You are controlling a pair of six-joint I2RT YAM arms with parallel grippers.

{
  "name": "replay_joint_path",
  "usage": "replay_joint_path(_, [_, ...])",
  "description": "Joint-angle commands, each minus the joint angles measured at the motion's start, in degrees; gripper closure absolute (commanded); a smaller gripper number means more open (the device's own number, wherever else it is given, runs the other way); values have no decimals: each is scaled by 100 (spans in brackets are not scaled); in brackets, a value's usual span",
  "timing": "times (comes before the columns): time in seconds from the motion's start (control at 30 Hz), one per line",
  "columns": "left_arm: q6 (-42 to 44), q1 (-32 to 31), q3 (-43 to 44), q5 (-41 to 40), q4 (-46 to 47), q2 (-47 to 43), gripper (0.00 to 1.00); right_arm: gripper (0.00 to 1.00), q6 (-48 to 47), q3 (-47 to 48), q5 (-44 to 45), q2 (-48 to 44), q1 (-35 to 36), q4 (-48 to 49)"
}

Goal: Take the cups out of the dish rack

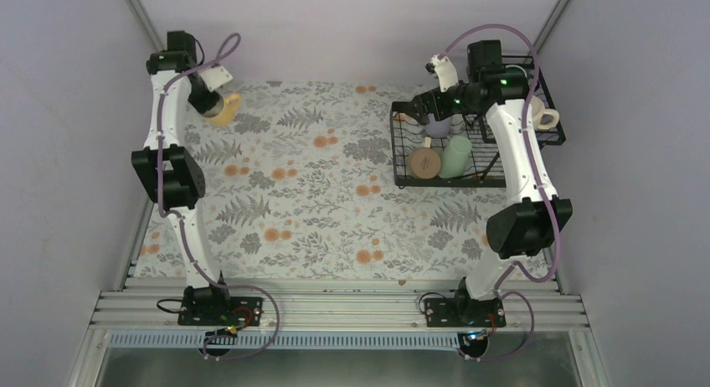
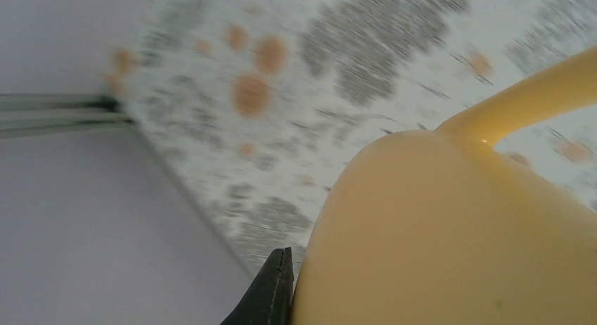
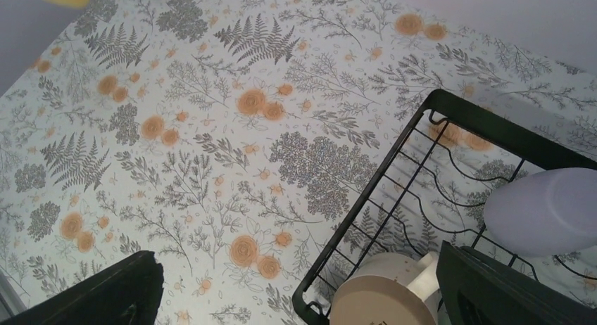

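The black wire dish rack stands at the far right of the table. In its tray lie an upturned cream mug, a mint-green tumbler and a lavender tumbler. Another cream mug sits in the raised basket. My right gripper hovers open over the rack's left rim; below it are the cream mug and the lavender tumbler. My left gripper is at the far left, shut on the yellow mug. That mug fills its blurred wrist view, one finger against its wall. No dark green mug shows.
The floral tablecloth covers the table between the arms. Grey walls close in on the left, back and right. A metal rail runs along the near edge at the arm bases.
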Motion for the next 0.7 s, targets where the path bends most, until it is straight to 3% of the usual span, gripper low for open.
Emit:
replay_joint_path(0.0, [541,111,-336,458,-611,-93,98,0,-146,-214,46,-322,16,109])
replay_joint_path(0.4, [507,82,534,-223,-936,1492,98,0,-166,-898,-17,-785,19,370])
replay_joint_path(0.67, [396,-8,683,-401,-712,1938,98,0,-123,-1064,-52,-832,19,453])
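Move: The clear patch of table where the yellow cup is to go lies almost straight under my left hand: roughly 20 cm down, about 3 cm back and 2 cm to the right. From that hand, the table's left edge runs about 19 cm to the left, level with it, and the back wall stands some 18 cm ahead, neither left nor right. From my right hand the patch is about 62 cm left, 8 cm ahead and 30 cm down. Still pinching the yellow cup, I sink my left hand about 15 cm towards the clear patch in the far left corner, drawing back some 3 cm at first and easing forward again as I go down. Meanwhile I swing its fingers about 20 degrees nearer to straight down, with the grip kept. My open right hand drifts back about 3 cm above the rack. ##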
